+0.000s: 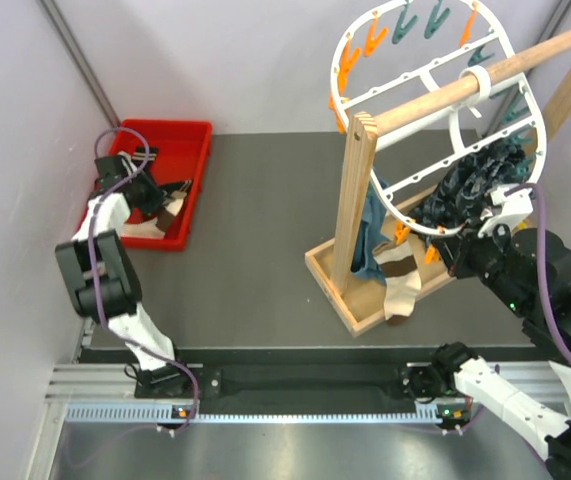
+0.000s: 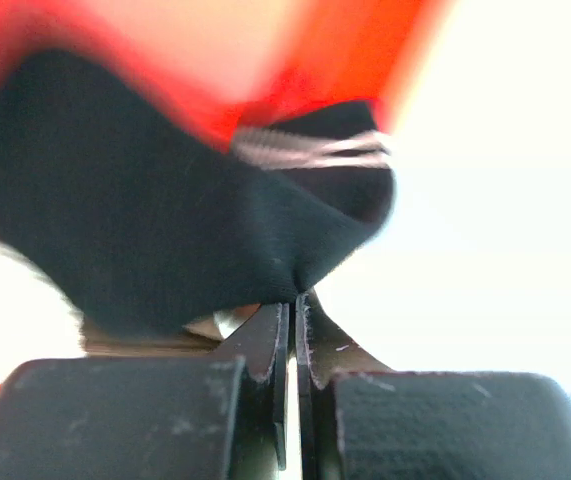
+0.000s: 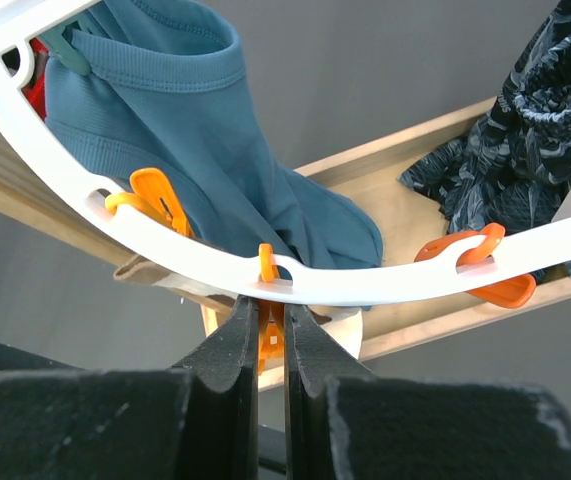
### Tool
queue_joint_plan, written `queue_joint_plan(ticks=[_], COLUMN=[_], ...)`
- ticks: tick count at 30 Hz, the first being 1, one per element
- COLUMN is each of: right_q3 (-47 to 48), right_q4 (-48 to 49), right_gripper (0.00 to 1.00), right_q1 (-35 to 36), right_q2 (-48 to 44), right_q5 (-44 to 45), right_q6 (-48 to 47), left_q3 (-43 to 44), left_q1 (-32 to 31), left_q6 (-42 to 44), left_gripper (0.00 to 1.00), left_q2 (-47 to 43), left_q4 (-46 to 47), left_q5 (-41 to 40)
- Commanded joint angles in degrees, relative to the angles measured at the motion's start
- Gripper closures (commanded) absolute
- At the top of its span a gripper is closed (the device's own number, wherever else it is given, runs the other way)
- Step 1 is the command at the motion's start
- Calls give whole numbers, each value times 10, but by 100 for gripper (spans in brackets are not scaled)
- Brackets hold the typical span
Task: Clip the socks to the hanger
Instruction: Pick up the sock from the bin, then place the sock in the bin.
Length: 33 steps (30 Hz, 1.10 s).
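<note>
In the left wrist view my left gripper point(image 2: 293, 300) is shut on a fold of a black sock point(image 2: 145, 220) with a white-striped cuff, over the red bin point(image 2: 365, 50). From above, that gripper point(image 1: 153, 196) sits inside the bin among other socks point(image 1: 150, 230). The white oval hanger point(image 1: 337, 75) hangs from a wooden pole, ringed with orange and teal pegs. My right gripper point(image 3: 270, 318) is just under the hanger's lower rim point(image 3: 385, 285), shut on an orange peg point(image 3: 269, 338). A brown and cream sock point(image 1: 400, 285) dangles from that rim.
The wooden rack point(image 1: 357, 200) stands on a tray base point(image 1: 335, 290) right of centre. A teal cloth point(image 3: 185, 130) and a dark patterned cloth point(image 3: 525, 130) hang from the hanger beside my right gripper. The red bin point(image 1: 180, 135) lies at the far left by the wall.
</note>
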Motion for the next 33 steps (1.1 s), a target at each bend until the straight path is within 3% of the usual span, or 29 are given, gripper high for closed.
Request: queue_joint_plan(ticks=[1,7,11,13,17,20,21,23,25,29,33], right_q3=[-10,-8,-7,-4,0,6,7,7,7,3,2], right_q4=[5,12,7,6,0,-2,-2,-2,-4,-6,5], right_gripper=[100,100,100,100,100,100,100,100,100,100,100], right_q1=[6,7,6,6,6,6,6,7,6,6,5], right_q2=[15,14,6,-1,-1,-8,-9,-14,-16,-16,-8], right_q5=[-20,-29,-29,-30,-34,-30,-27,-26,-24,-18,-28], right_q6=[-8,-7,-7,-6,-3,-2,-1,0,0,-1,-3], left_q3=[-73,-198,-192,-160,-94,-17,6,82,91,51,48], left_q1=[0,-1,0,0,0,13,30,47,41,43,45], left_q6=[-111,-157,-120,-106,-113,-114,-127,-177,-181,-154,-147], left_gripper=[100,100,100,100,100,100,100,100,100,100,100], left_q2=[-153,-347,-439,-426,-354,-201,-157,-48,-29,-86,-90], left_q4=[130,129,87,63,110,90,74,22,29,54,48], left_q5=[111,170,43,15,-4,-5,9,140,157,100,107])
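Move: The black sock is already pinched in my left hand, hanging just over the red bin; the middle of the bin floor lies about 9 cm below me, 3 cm to the left and 1 cm ahead. The brown-and-cream striped sock lies bunched some 8 cm back, straight behind my fingers and 7 cm down. The bin's right rim is about 8 cm to the right, level with me and 5 cm lower. From my right hand the bin is some 75 cm left, 30 cm ahead and 32 cm down. Keeping my fingers shut on the black sock, I whip my left hand up about 20 cm above the bin, back 10 cm and a little right, the fingertips tipping up some 30 degrees. Then I snap forward, down and slightly left over the bin, levelling most of that tilt while rolling my left side down, and stop roughly 7 cm above where I began. ##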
